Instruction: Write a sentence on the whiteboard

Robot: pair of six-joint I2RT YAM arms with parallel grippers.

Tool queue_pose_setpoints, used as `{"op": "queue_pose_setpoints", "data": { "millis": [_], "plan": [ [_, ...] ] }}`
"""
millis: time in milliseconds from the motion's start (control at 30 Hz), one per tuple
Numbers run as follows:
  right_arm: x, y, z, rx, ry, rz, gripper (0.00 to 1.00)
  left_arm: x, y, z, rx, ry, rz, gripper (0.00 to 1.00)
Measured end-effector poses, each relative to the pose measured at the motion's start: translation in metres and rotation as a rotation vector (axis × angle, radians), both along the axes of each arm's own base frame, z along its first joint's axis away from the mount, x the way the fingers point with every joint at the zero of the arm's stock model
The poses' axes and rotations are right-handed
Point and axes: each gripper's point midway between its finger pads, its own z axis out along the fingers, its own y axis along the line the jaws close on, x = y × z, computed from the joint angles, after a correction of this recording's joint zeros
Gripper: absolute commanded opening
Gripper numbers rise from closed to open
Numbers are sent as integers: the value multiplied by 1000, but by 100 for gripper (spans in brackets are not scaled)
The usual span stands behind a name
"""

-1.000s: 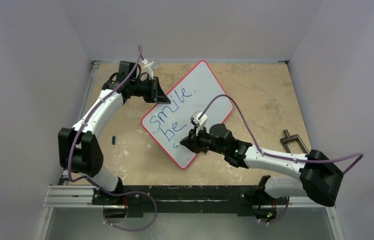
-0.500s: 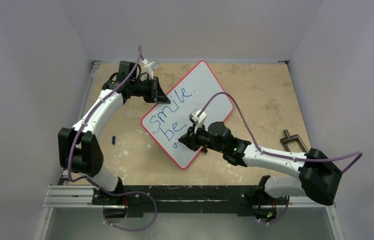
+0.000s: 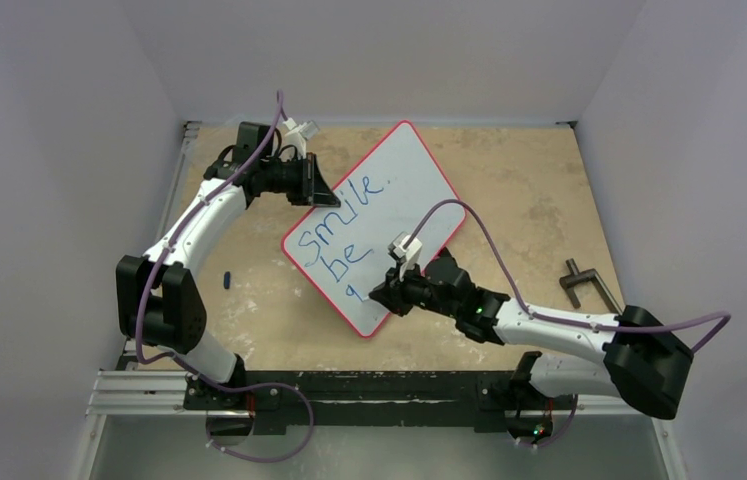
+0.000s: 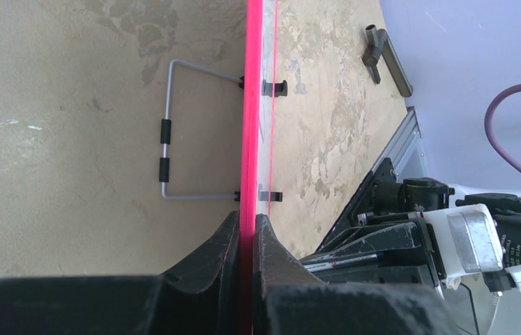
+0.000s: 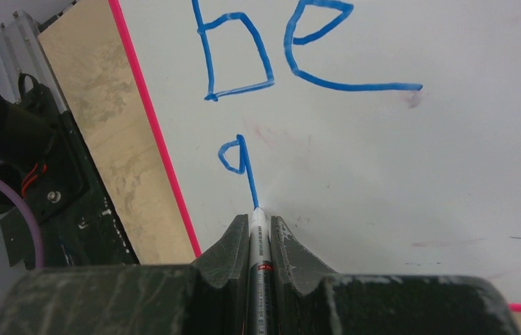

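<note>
The whiteboard (image 3: 399,180) lies slanted on the table, white with a thin red rim. The sentence (image 3: 339,235) reads "smile" and "be" in blue, with a "g" shape (image 5: 238,158) begun on a third line. My left gripper (image 3: 315,192) is shut on the board's far left rim (image 4: 250,105), which runs between its fingers (image 4: 224,244). My right gripper (image 3: 381,296) is shut on a marker (image 5: 258,244). The marker's tip touches the board at the bottom of the g's tail.
A small dark cap (image 3: 226,279) lies on the table left of the board. A black clamp handle (image 3: 584,282) sits at the right edge. A grey wire stand (image 4: 167,139) folds out under the board. Walls close in on three sides.
My right gripper has shifted slightly right and toward the near edge, drawing the small blue mark below "be" into a loop with a tail. The left arm and the board have not moved.
</note>
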Motion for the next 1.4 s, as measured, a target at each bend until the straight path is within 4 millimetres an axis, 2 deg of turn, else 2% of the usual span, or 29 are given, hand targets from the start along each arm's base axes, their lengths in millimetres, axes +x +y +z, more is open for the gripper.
{"op": "queue_pose_setpoints", "data": {
  "millis": [167, 800, 1100, 1400],
  "plan": [
    [-5, -4, -9, -6, 25, 1, 0, 0, 0, 0, 0, -4, -1, 0],
    [-12, 5, -9, 4, 50, 57, 0, 1, 0, 0, 2, -9, -2, 0],
    [-7, 16, 13, 33, 17, 71, 0, 0, 1, -1, 3, 4, 6, 0],
    [5, 2, 50, 84, -77, -19, 0, 0, 1, -1, 1, 30, 23, 0]
  ]
}}
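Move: The unfinished g lies about 2 cm ahead, 5 cm left and 1 cm above the right hand, whose marker tip stands at the foot of its stem. From that hand, "be" is some 6 cm ahead, 5 left and 4 up; "smile" about 15 ahead, 6 left and 8 up. From the left hand, pinching the board's top edge, the g is some 14 cm back, 3 right and 8 below. The right hand draws the marker back and left, then up about 6 cm towards the g's top. ##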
